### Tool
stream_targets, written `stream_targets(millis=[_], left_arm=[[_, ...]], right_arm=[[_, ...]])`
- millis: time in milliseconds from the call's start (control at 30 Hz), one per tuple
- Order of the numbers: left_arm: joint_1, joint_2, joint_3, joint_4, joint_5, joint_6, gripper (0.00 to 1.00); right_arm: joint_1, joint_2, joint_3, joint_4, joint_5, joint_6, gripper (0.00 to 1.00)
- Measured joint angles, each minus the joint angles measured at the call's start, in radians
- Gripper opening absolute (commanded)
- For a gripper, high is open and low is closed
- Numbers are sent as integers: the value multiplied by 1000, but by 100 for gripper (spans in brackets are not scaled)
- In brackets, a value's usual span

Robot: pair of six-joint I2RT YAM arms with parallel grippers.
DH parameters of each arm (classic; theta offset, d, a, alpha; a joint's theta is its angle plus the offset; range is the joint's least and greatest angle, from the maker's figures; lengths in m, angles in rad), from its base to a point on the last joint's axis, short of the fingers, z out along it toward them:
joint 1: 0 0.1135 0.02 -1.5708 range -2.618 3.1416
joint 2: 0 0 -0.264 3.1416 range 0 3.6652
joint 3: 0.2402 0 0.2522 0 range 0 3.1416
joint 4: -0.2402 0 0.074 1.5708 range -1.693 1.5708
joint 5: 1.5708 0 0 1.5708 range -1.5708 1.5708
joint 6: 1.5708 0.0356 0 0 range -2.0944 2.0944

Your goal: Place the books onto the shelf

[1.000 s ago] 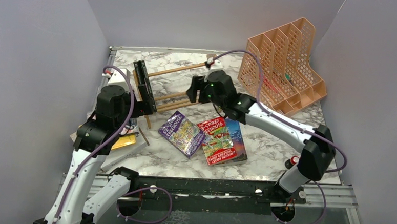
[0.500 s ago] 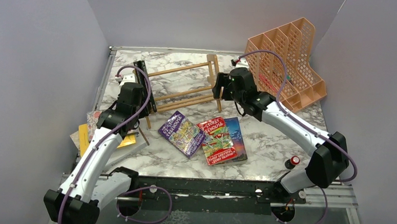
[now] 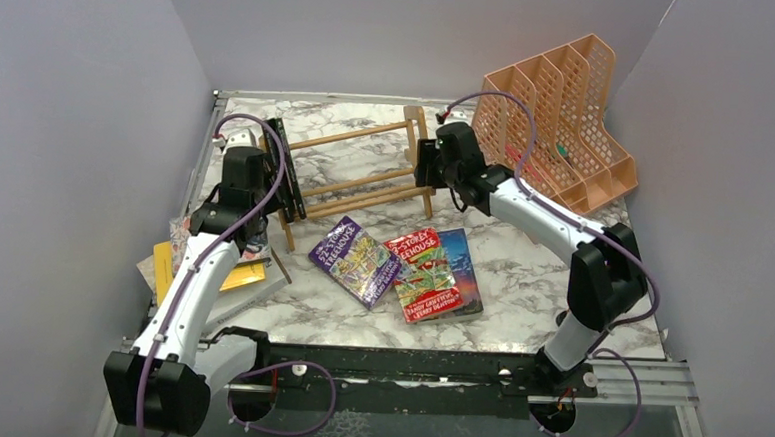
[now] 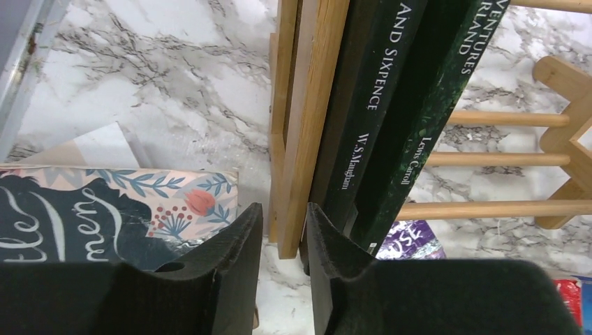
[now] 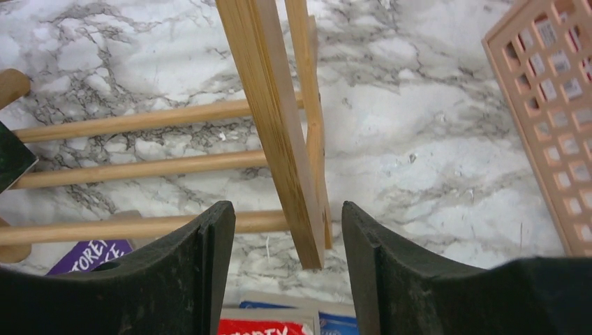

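The light-wood shelf stands mid-table, with two dark-spined books upright at its left end. My left gripper is closing on the near tip of the shelf's left end frame. The dark spines sit just right of that post. My right gripper stands open astride the shelf's right end frame, with daylight on both sides. A purple book, a red book and a blue book lie flat in front of the shelf.
A peach mesh file organiser stands at the back right, close to my right arm. A loose pile of books, one with a floral cover, lies at the left table edge under my left arm. Grey walls enclose three sides.
My left gripper swung in to the shelf's left end frame and narrowed from wide open. My right gripper moved right from the middle rails to the right end frame.
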Motion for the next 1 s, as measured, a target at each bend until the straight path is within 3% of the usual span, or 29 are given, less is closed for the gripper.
stream_targets(millis=[267,567,867,1000], left_arm=[[43,11,-69,69,105,-29,13],[74,22,-76,90,147,-38,5],[100,105,-40,150,211,-37,1],[101,175,8,169,252,-37,1]], right_arm=[[-6,85,71,59,20,-47,44],[-6,91,71,80,43,-51,24],[-13,91,71,75,91,-58,19],[-36,91,71,75,91,-50,24]])
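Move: The shelf's left end post leans about 4 cm ahead of the left hand and 2 cm lower, with the two dark books some 6 cm ahead and 4 cm right. The purple book lies about 13 cm back, 16 cm right and 18 cm below. The right hand's open fingers straddle the shelf's right end post, 3 cm ahead; the orange rack is roughly 25 cm right and 6 cm ahead of this hand. Right hand advances 4 cm, pinches the end post and draws right; left closes, sinks and pushes its post forward. ##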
